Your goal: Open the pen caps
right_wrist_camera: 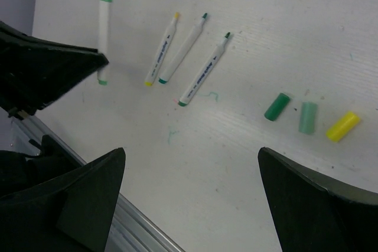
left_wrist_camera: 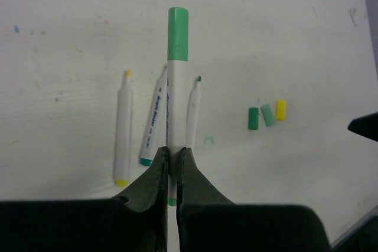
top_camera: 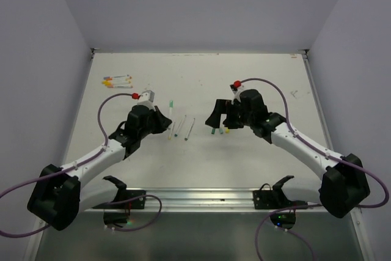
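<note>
My left gripper [left_wrist_camera: 173,156] is shut on a white pen [left_wrist_camera: 176,104] that still wears its green cap [left_wrist_camera: 178,33] at the far end. In the top view that pen [top_camera: 171,110] sticks out past the left gripper [top_camera: 162,120]. Three uncapped pens [left_wrist_camera: 123,128] [left_wrist_camera: 155,119] [left_wrist_camera: 193,113] lie side by side on the table beneath it. To their right lie three loose pen caps: dark green [right_wrist_camera: 277,106], pale green [right_wrist_camera: 308,117] and yellow [right_wrist_camera: 343,126]. My right gripper [right_wrist_camera: 192,157] hangs wide open above the table near these caps, holding nothing.
Several more capped pens [top_camera: 117,80] lie at the back left of the white table [top_camera: 256,84]. A metal rail [top_camera: 201,197] runs along the near edge. Faint green ink marks [right_wrist_camera: 208,94] show on the table surface.
</note>
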Robot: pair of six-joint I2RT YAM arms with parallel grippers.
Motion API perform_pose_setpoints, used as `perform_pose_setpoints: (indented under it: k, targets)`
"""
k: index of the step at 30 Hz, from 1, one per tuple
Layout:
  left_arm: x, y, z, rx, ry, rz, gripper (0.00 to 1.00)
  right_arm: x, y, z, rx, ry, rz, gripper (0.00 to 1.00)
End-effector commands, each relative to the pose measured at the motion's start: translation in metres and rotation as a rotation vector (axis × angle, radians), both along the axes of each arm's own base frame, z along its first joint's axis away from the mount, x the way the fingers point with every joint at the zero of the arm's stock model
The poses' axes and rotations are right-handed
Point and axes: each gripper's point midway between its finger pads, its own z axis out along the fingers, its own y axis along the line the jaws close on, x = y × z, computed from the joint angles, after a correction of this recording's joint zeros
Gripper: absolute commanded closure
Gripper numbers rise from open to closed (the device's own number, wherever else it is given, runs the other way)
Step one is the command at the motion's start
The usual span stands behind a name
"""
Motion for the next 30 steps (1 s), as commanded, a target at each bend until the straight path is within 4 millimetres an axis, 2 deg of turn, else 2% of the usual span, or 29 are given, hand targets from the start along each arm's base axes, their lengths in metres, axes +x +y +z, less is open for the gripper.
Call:
perform_pose_setpoints:
  k: [1, 2, 5, 10, 18, 20, 24, 30]
  targets:
    - [-0.014, -0.044, 0.038, -0.142, -0.123, -0.231, 1.00, 0.005, 0.029, 0.030, 0.035, -0.050, 0.029, 0.01]
    - [-0.021, -0.048, 0.034, -0.145, -0.117, -0.255, 1.00, 0.008, 0.036, 0.037, 0.042, -0.060, 0.034, 0.01]
    - [-0.036, -0.055, 0.039, -0.184, -0.135, -0.306, 1.00, 0.007, 0.055, 0.038, 0.071, -0.046, 0.054, 0.03]
    - [-0.052, -0.061, 0.039, -0.210, -0.123, -0.368, 1.00, 0.008, 0.078, 0.036, 0.093, -0.039, 0.067, 0.08]
    - [-0.072, -0.072, 0.038, -0.294, -0.111, -0.434, 1.00, 0.017, 0.096, 0.046, 0.180, -0.077, 0.060, 0.21]
    - [-0.077, -0.074, 0.039, -0.311, -0.109, -0.449, 1.00, 0.019, 0.100, 0.049, 0.201, -0.086, 0.065, 0.27]
    - [-0.084, -0.078, 0.044, -0.356, -0.113, -0.471, 1.00, 0.022, 0.106, 0.041, 0.214, -0.060, 0.060, 0.40]
    - [-0.089, -0.081, 0.052, -0.385, -0.126, -0.495, 1.00, 0.027, 0.111, 0.037, 0.243, -0.058, 0.043, 0.52]
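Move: The left hand holds a pen by its lower part; the pen's green cap is about 6 cm above that hand, 3 ahead and 2 to its right. The right gripper is some 17 cm to the left hand's right, 4 back and 5 higher. From the right hand the green cap lies about 15 cm left, 7 ahead, nearly level. On the table, roughly 14 cm below the right hand, are a loose dark-green cap 6 cm straight ahead and the nearest uncapped pen 8 ahead, 9 left. Back about 8 cm and nearly as far to the right, rising some 3 cm, the left hand carries its still-pinched pen to the right gripper, swinging clockwise about 25 degrees and rolling so its left side dips. The right hand comes about 10 cm left to meet it, its wide-open fingers closing to roughly half around the green cap, without a visible pinch yet. ##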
